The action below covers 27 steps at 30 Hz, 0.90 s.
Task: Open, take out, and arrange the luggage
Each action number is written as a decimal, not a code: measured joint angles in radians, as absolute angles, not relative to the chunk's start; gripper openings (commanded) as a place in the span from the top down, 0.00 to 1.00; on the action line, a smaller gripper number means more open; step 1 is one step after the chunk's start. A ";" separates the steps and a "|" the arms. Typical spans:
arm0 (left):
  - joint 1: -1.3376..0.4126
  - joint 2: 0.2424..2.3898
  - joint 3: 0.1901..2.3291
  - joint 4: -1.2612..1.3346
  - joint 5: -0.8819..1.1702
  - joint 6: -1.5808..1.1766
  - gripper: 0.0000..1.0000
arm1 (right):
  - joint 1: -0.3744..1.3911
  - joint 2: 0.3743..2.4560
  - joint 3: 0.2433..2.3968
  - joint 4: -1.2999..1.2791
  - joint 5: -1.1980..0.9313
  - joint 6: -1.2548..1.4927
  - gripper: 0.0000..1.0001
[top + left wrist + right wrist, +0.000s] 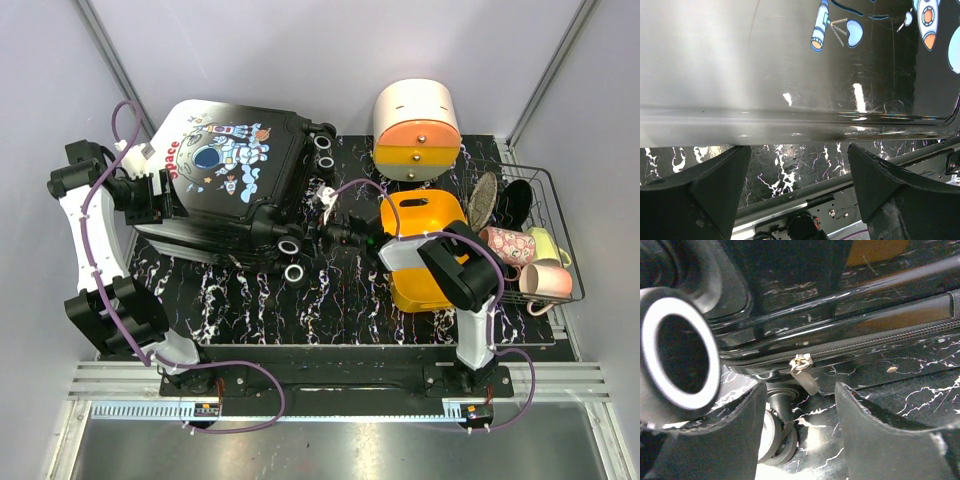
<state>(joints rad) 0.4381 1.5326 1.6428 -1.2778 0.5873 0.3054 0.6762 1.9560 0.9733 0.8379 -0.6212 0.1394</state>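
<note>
The luggage [225,175] lies flat at the back left of the mat, astronaut and red "Space" print facing up, wheels toward the centre. My left gripper [150,195] is at its left side. In the left wrist view its glossy shell [790,65] fills the top, and the left gripper [797,167] is open just below the shell's edge with nothing between the fingers. My right gripper [325,232] reaches to the wheel end. The right gripper [800,410] is open, the zipper pull [805,372] hanging just above the gap, beside a wheel [675,352].
A white-and-orange rounded drawer box [417,130] stands at the back right. An orange tray [430,215] lies under the right arm. A wire rack [545,185] with mugs [545,280] sits at the right edge. A lower wheel [775,440] is below the right fingers.
</note>
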 measured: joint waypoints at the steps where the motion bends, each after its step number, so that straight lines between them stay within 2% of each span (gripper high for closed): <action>1: 0.438 1.532 1.642 -1.278 0.588 0.305 0.16 | 0.678 1.967 0.980 0.843 -0.617 0.140 0.41; 2: 0.438 1.532 1.642 -1.278 0.588 0.306 0.16 | 0.678 1.980 0.991 0.845 -0.616 0.144 0.43; 5: 0.438 1.529 1.636 -1.274 0.590 0.306 0.16 | 0.679 2.005 1.015 0.852 -0.604 0.158 0.60; 7: 0.438 1.525 1.627 -1.269 0.593 0.306 0.16 | 0.680 2.014 1.026 0.865 -0.597 0.164 0.77; 9: 0.438 1.524 1.623 -1.269 0.594 0.306 0.16 | 0.680 2.016 1.029 0.873 -0.593 0.170 0.89; 10: 0.438 1.524 1.620 -1.267 0.595 0.307 0.16 | 0.681 2.016 1.029 0.877 -0.591 0.171 1.00; 19: 0.438 1.525 1.610 -1.261 0.587 0.308 0.17 | 0.646 2.014 1.037 0.854 -0.587 0.160 1.00; 22: 0.439 1.532 1.610 -1.258 0.579 0.315 0.17 | 0.622 2.015 1.096 0.774 -0.574 0.154 1.00; 27: 0.451 1.567 1.664 -1.299 0.585 0.361 0.06 | 0.580 2.065 1.217 0.680 -0.541 0.161 1.00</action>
<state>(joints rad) 0.4507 1.5669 1.6638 -1.2995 0.5846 0.3614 0.5797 2.0651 1.2175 0.6804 -0.5407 0.1612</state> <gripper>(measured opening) 0.879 0.010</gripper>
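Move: The suitcase's zipper pull hangs just off the right fingertips, about 2 cm ahead and 1 cm left, at their height. The near upper wheel is some 4 cm back, 2 cm left and 6 cm above; the near lower wheel matches it but 6 cm below. The far upper wheel lies roughly 19 cm ahead, 4 cm right and 5 cm above. From the left hand the pull is about 30 cm right, level forward and some 12 cm lower. The right hand eases about 1.5 cm forward and 1 cm left between the near wheels and the far ones, its fingers shutting from well open to pinch the zipper pull on the suitcase's wheel side. Still gripping the pull, it draws this along the seam with gathering speed, some 7 cm forward and a couple of centimetres right towards the far wheels, while the hand turns about 10 degrees clockwise. ##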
